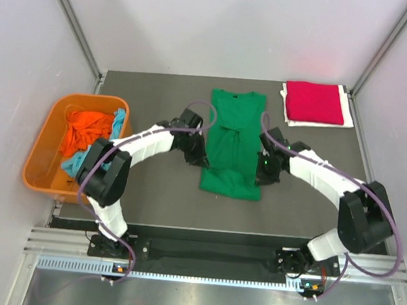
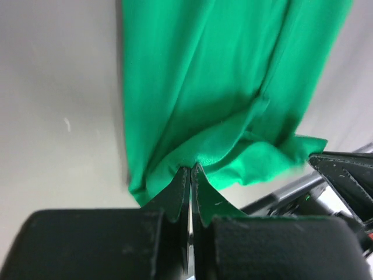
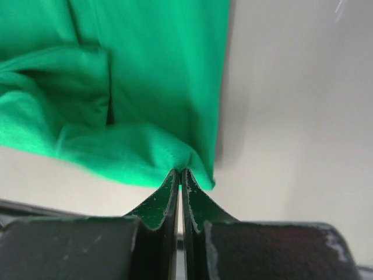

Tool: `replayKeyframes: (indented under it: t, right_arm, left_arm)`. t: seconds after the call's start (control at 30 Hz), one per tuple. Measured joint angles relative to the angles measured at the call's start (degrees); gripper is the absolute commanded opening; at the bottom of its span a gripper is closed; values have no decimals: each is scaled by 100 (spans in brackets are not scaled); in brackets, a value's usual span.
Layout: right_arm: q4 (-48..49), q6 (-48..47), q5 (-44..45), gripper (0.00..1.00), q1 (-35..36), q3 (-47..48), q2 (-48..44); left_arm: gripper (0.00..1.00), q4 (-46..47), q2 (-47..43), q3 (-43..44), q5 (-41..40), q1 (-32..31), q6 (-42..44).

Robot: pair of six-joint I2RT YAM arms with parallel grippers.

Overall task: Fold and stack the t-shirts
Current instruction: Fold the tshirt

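A bright green t-shirt (image 1: 235,137) lies lengthwise in the middle of the dark table, its sides folded in and its near part bunched. My left gripper (image 1: 202,154) is at its left edge, shut on a pinch of green cloth (image 2: 210,87) at the fingertips (image 2: 191,168). My right gripper (image 1: 264,168) is at the right edge, also shut on a fold of the green t-shirt (image 3: 145,76), which gathers at its tips (image 3: 180,171). A crimson red t-shirt (image 1: 313,102) lies folded at the back right. Orange (image 1: 87,132) and light blue (image 1: 118,120) t-shirts sit crumpled in the tub.
An orange plastic tub (image 1: 44,142) stands at the table's left edge. The red t-shirt rests on a white sheet (image 1: 347,111). Grey walls close in the table on the left, back and right. A metal rail runs along the near edge by the arm bases.
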Motion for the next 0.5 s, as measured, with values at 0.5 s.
replayKeyframes:
  t: [0.5]
  right_arm:
    - [-417, -1051, 127, 0, -1147, 2848, 2149]
  left_arm:
    - [0, -874, 2275, 3519, -28, 778, 715]
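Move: Each gripper holds a front corner of the green t-shirt's hem. Its collar edge lies about 30 cm ahead of the left gripper and 9 cm to its right; from the right gripper, some 33 cm ahead and 10 cm to the left, roughly 5 cm lower for both. The forming fold trails about 10 cm behind the left gripper and 9 cm to its right. The red folded shirt sits around 31 cm ahead of the right gripper and 20 cm to its right. Keep both grippers shut on the hem corners and sweep them forward together, side by side, some 14 cm over the lying shirt towards its collar edge. Stay low, letting both rise only about 2 cm, and slow down towards the end; the fingers stay pointed down with just a slight tilt of each wrist. ##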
